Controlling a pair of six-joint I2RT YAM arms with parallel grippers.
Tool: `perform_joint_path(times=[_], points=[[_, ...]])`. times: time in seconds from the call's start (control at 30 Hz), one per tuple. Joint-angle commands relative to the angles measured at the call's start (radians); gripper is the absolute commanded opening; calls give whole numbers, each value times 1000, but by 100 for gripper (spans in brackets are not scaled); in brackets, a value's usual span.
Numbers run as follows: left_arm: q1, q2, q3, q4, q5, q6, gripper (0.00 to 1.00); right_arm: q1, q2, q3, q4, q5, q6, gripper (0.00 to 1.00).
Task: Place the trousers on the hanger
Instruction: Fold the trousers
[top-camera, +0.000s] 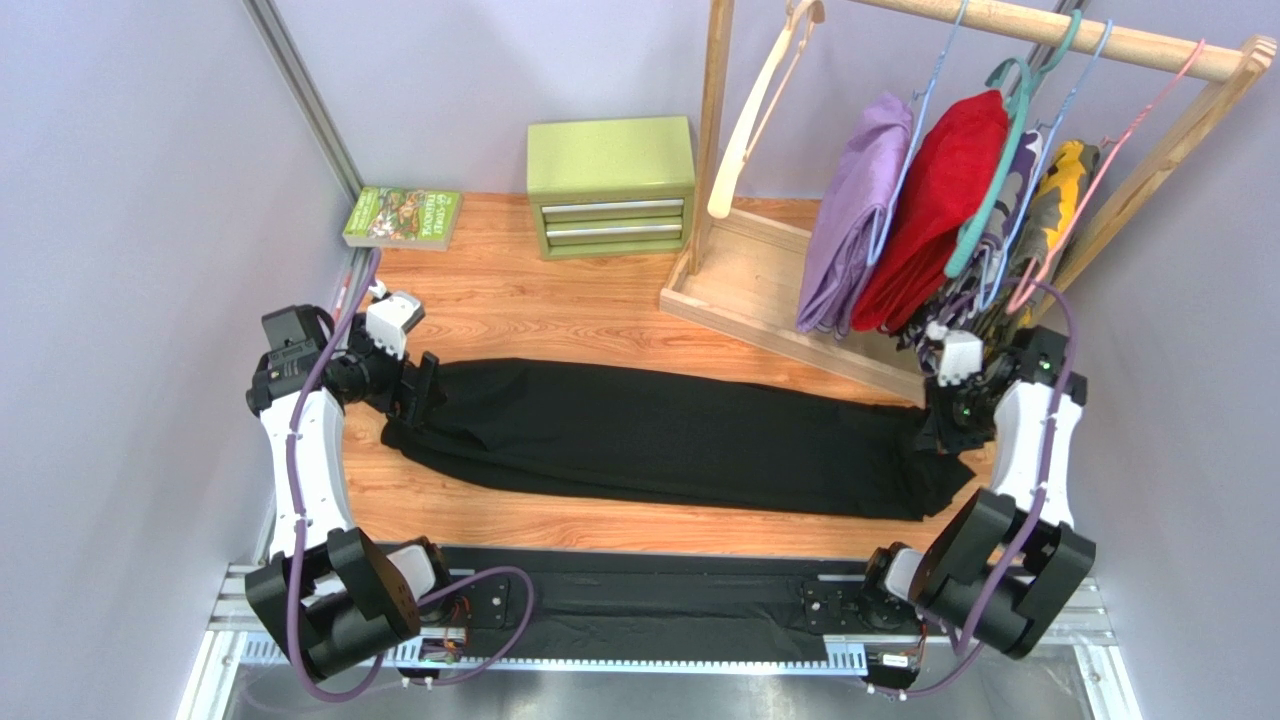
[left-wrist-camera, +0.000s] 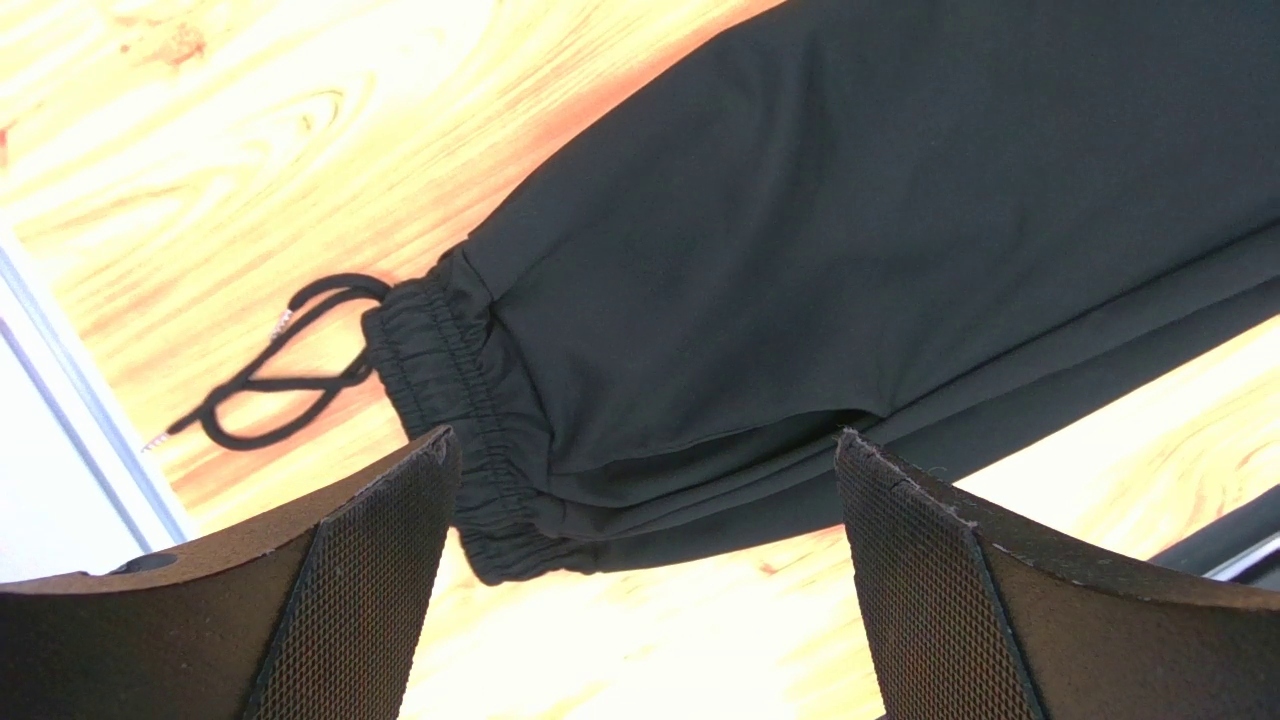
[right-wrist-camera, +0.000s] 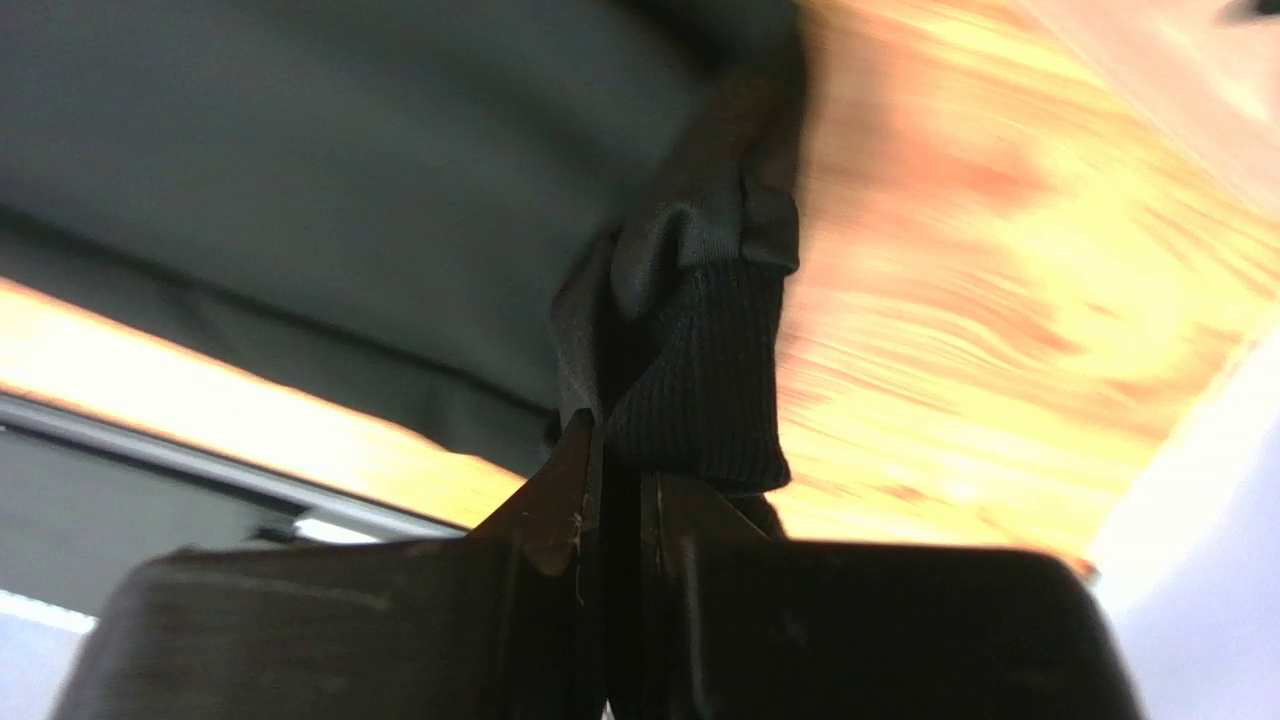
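Note:
The black trousers (top-camera: 676, 438) lie flat across the wooden table, waistband at the left, leg cuffs at the right. My left gripper (top-camera: 421, 393) is open above the waistband end; the left wrist view shows the elastic waistband (left-wrist-camera: 451, 390) and drawstring (left-wrist-camera: 278, 375) between and beyond my spread fingers (left-wrist-camera: 376, 585). My right gripper (top-camera: 944, 428) is shut on the ribbed cuff (right-wrist-camera: 699, 375) of the trousers and holds it a little above the table. The pale wooden hanger (top-camera: 759, 113) hangs at the left end of the rack's rail.
A wooden clothes rack (top-camera: 751, 278) at the back right holds purple (top-camera: 857, 210), red (top-camera: 939, 203) and patterned garments on thin hangers. A green drawer box (top-camera: 612, 188) and a book (top-camera: 403, 218) sit at the back. Walls close in both sides.

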Motion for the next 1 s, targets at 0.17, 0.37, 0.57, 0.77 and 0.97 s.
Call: perform_joint_path(times=[0.17, 0.37, 0.57, 0.77, 0.97], points=[[-2, 19, -6, 71, -40, -212, 100, 237, -166, -95, 111, -70, 184, 0], [-2, 143, 57, 56, -83, -347, 100, 392, -167, -162, 226, -18, 231, 0], [9, 188, 77, 77, -94, -445, 100, 530, -137, -162, 340, 26, 367, 0], [29, 213, 109, 78, -190, -443, 100, 713, -94, -74, 397, 77, 565, 0], [30, 310, 131, 38, -249, -388, 100, 932, -10, 57, 486, 147, 852, 0]])
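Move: The right hand grips the trousers' cuff end about 8 cm above the table; the middle of the trousers, over which this end is being folded, lies some 40 cm to its left, about 2 cm farther out and 8 cm down. The rack's near rail is about 14 cm ahead and 14 cm left of it. From the open left hand the waistband lies about 4 cm left, 2 cm ahead and 14 cm below, with the drawstring some 5 cm left and 3 cm ahead of the waistband. Keeping its shut grip on the cuff, the right hand sweeps about 19 cm left over the trouser legs towards their middle, dipping slightly and then rising while drifting some 5 cm outward and turning about 15 degrees counter-clockwise. Meanwhile the wide-open left hand sinks about 4 cm, shifts about 4 cm left and a little forward above the waistband, its fingers tipping down and turning some 25 degrees counter-clockwise, without closing. ##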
